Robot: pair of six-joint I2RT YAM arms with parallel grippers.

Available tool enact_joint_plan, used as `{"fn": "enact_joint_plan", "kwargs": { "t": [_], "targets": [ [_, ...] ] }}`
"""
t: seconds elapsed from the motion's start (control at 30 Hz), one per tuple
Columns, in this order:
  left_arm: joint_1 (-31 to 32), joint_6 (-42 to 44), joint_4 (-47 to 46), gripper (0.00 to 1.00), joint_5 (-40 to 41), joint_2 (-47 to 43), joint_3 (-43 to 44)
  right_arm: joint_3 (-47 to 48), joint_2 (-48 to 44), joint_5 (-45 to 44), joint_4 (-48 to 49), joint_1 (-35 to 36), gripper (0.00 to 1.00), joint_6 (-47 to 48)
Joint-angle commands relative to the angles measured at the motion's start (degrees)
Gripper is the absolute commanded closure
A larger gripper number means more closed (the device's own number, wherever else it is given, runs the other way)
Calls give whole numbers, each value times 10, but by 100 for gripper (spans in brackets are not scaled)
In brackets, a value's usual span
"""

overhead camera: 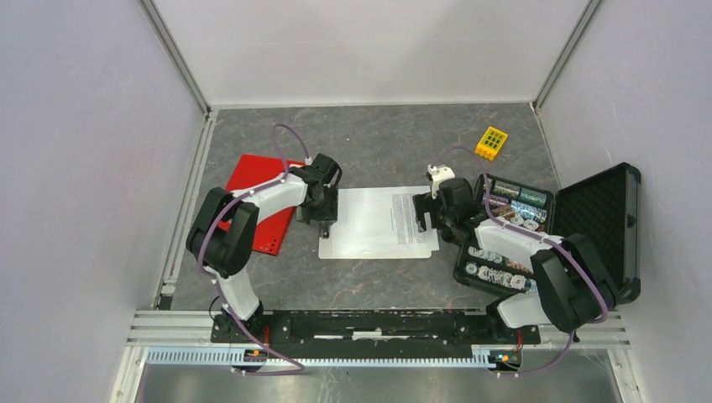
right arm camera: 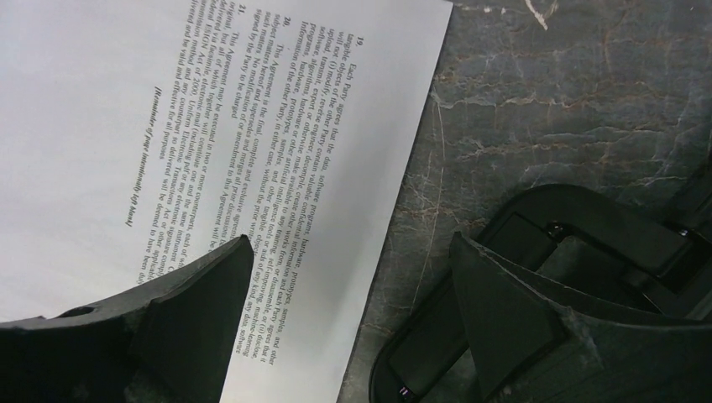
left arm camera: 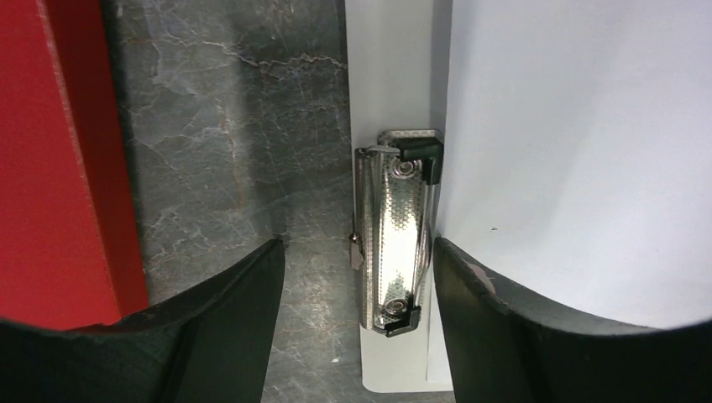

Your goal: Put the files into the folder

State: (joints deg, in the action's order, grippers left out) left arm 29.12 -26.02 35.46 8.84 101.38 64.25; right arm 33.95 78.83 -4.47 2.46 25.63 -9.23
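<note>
The files (overhead camera: 378,220) lie on a white clipboard (overhead camera: 336,250) at the table's middle, printed text toward the right end. The red folder (overhead camera: 256,180) lies shut to the left, partly under my left arm. My left gripper (overhead camera: 327,223) is open and straddles the clipboard's metal clip (left arm camera: 395,239); the left finger (left arm camera: 227,327) stands over bare table, the right finger (left arm camera: 512,327) over the white sheet (left arm camera: 579,143). My right gripper (overhead camera: 422,211) is open at the files' right edge (right arm camera: 210,126), one finger (right arm camera: 193,319) above the text, the other (right arm camera: 512,319) over the table.
A black foam-lined case (overhead camera: 588,227) stands open at the right, its tray full of small round items, its handle (right arm camera: 437,353) close under my right gripper. A yellow block (overhead camera: 492,142) lies at the back right. Grey walls close in three sides.
</note>
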Motion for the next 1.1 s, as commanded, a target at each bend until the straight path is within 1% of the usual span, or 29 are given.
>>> {"fn": "enact_joint_plan", "kwargs": {
  "t": [0.0, 0.27, 0.37, 0.47, 0.57, 0.63, 0.8, 0.87, 0.97, 1.07],
  "targets": [
    [3, 21, -21, 29, -1, 19, 17, 15, 15, 32, 14, -11, 7, -6],
    [8, 21, -29, 38, -1, 38, 25, 6, 32, 43, 25, -21, 8, -4],
    [13, 20, -29, 43, 0, 36, 22, 5, 37, 43, 26, -23, 8, -6],
    [14, 17, -26, 44, 2, 30, 22, 7, 40, 43, 24, -25, 8, -6],
    [14, 16, -17, 48, 5, 29, 28, 12, 33, 58, 18, -28, 8, -5],
    [14, 17, -11, 49, 5, 29, 32, 18, 27, 58, 13, -30, 8, -5],
    [14, 20, -3, 46, 9, 28, 36, 27, 13, 68, 17, -34, 9, -24],
    [14, 21, 4, 48, 12, 29, 44, 30, 15, 61, 16, -34, 9, -23],
    [14, 23, 6, 52, 11, 24, 47, 40, 20, 48, 7, -37, 9, -21],
    [14, 25, 6, 53, -2, 21, 45, 46, 20, 48, 11, -39, 9, -21]
  ]
}}
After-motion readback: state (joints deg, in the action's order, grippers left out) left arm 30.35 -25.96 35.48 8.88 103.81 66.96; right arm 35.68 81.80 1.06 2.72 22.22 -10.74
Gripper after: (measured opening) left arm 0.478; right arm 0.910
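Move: Almost under the left fingers sits the clipboard's clip, about 1 cm to the right and 1 cm below. The red folder's middle is some 18 cm left of that hand and 6 cm farther out; the files' middle is about 17 cm to its right, level fore-and-aft and 2 cm lower. From the right hand, the files' middle is some 13 cm left, neither ahead nor back, about 4 cm down, and the black case about 22 cm right and 2 cm back. Centring over the clipboard's clip, the left hand shifts about 1.5 cm right and a little forward, staying low, while its fingers narrow from about three-quarters open to half open, closing in on the clip's two long sides. The right hand, fingers wide open, sinks about 2 cm over the files' right-hand edge, then comes up 1.5 cm and slightly forward. ##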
